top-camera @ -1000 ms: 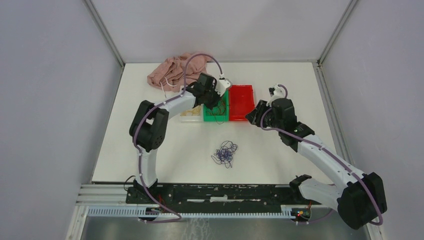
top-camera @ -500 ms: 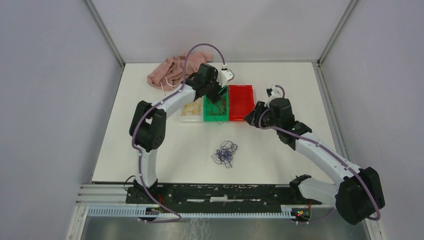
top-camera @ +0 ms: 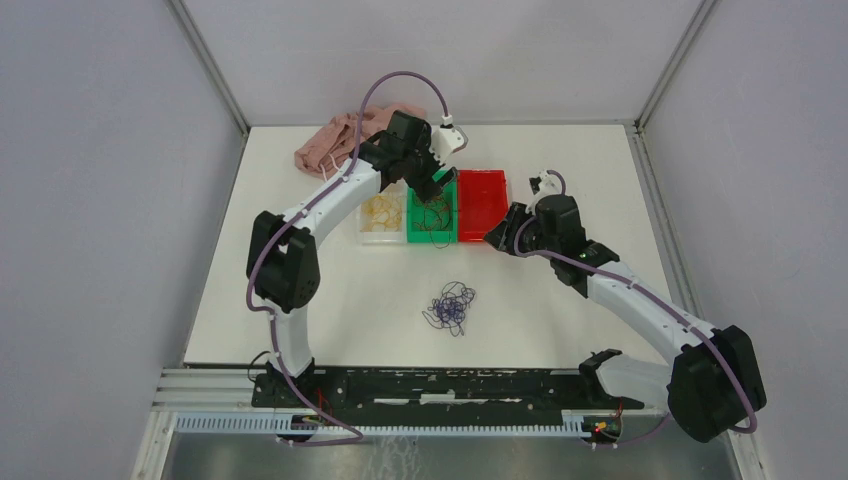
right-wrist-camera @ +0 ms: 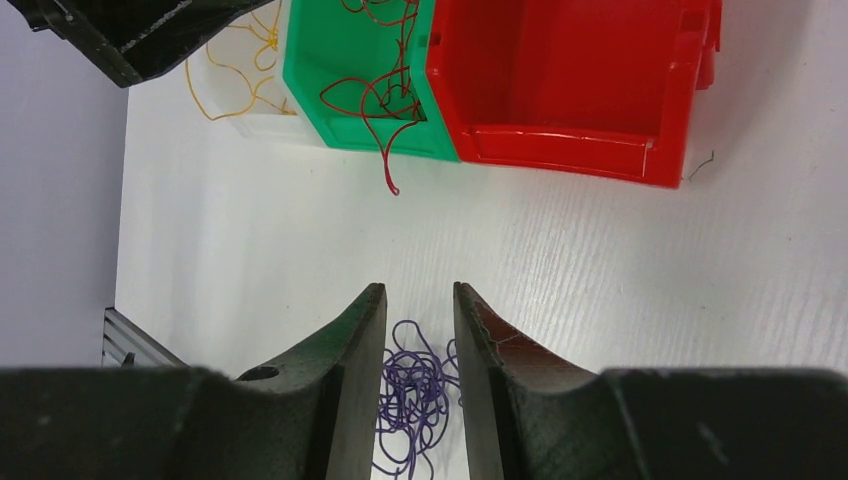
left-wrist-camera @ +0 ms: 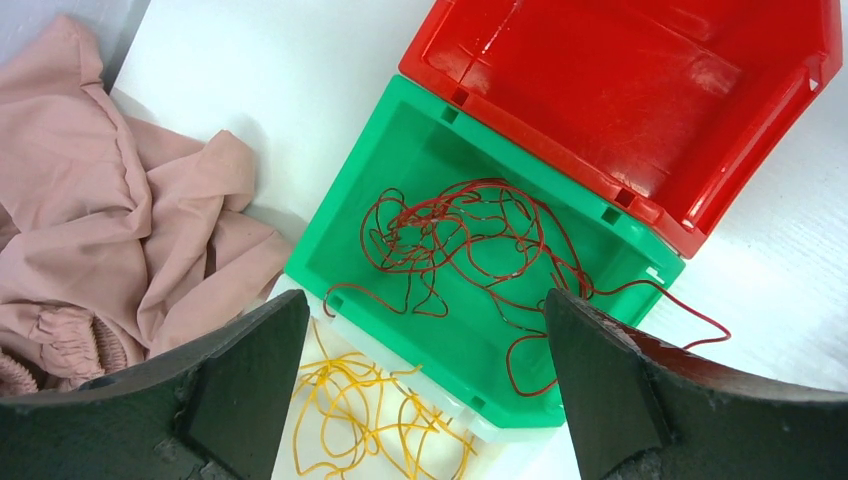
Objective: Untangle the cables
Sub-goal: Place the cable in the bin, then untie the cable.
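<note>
The cables lie sorted by colour. Red cables (left-wrist-camera: 470, 250) curl inside the green bin (left-wrist-camera: 352, 225), and one strand (right-wrist-camera: 388, 170) hangs over its near rim. Yellow cables (left-wrist-camera: 365, 420) lie in the clear bin (top-camera: 382, 232) beside it. A purple tangle (top-camera: 450, 307) rests loose on the table. My left gripper (left-wrist-camera: 425, 298) hovers wide open above the green bin, holding nothing. My right gripper (right-wrist-camera: 420, 288) hangs over the table near the red bin's front corner, its jaws a narrow gap apart and empty. The purple tangle (right-wrist-camera: 415, 390) shows far below between them.
The empty red bin (top-camera: 481, 203) stands right of the green one. A crumpled pink garment (top-camera: 335, 145) lies at the back left, close to the bins. Grey walls enclose the white table on three sides.
My left gripper has gone from shut to wide open over the green bin and drawn up and back a little. My right arm has barely moved.
</note>
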{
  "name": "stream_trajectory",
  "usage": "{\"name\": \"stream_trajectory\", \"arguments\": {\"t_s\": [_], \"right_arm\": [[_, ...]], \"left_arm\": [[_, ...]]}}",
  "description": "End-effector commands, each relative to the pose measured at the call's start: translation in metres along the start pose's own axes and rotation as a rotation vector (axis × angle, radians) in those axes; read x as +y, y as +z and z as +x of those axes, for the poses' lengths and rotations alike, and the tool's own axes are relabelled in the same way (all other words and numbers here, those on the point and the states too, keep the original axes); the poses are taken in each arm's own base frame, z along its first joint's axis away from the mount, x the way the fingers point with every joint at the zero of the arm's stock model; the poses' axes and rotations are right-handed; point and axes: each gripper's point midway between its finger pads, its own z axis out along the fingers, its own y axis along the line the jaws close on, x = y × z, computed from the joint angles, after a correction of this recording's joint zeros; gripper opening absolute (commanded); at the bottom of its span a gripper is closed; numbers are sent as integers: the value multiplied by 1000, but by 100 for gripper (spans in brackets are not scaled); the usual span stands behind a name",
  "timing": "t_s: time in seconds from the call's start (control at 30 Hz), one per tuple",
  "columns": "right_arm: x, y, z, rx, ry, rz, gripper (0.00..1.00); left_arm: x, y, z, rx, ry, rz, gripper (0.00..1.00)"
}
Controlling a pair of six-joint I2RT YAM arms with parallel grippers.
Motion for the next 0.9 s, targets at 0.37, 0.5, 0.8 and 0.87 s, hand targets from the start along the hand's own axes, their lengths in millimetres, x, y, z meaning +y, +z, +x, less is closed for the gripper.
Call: {"name": "stream_trajectory", "arguments": {"t_s": [0.37,0.5,0.8,0.87], "right_arm": [[32,9,4,44,-3,-158,46],[42,15,48,160,-75,-185,45],[46,7,105,315,-249,-257,41],[43,8,112,334,-280,-251,41]], "left_arm": [[22,-70,-23,-9,-82,-116,99],[18,-98,-6,-19,-156,-114,99],[-19,-147,40,20,-132,-39,99],[-30,-151,47,21,-125,-4,99]]}}
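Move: The purple cable lies loosely heaped on the table about 7 cm back from the right hand, 9 cm to its left and some 15 cm below. From that hand, the red bin's middle is about 14 cm ahead and 1 cm left, the green bin's 14 cm ahead and 12 cm left. From the left hand, already clear above the green bin, the purple cable is roughly 22 cm back, 2 cm right and 16 cm below. Towards the purple cable on the open table comes the right hand, back and left about 7 cm each way while sinking nearly 5 cm, its partly open fingers turning some 25 degrees counter-clockwise; it stays above the cable. The left hand, empty and wide open, draws away from the green bin, leftwards and back, and rises over the white bin's side. ##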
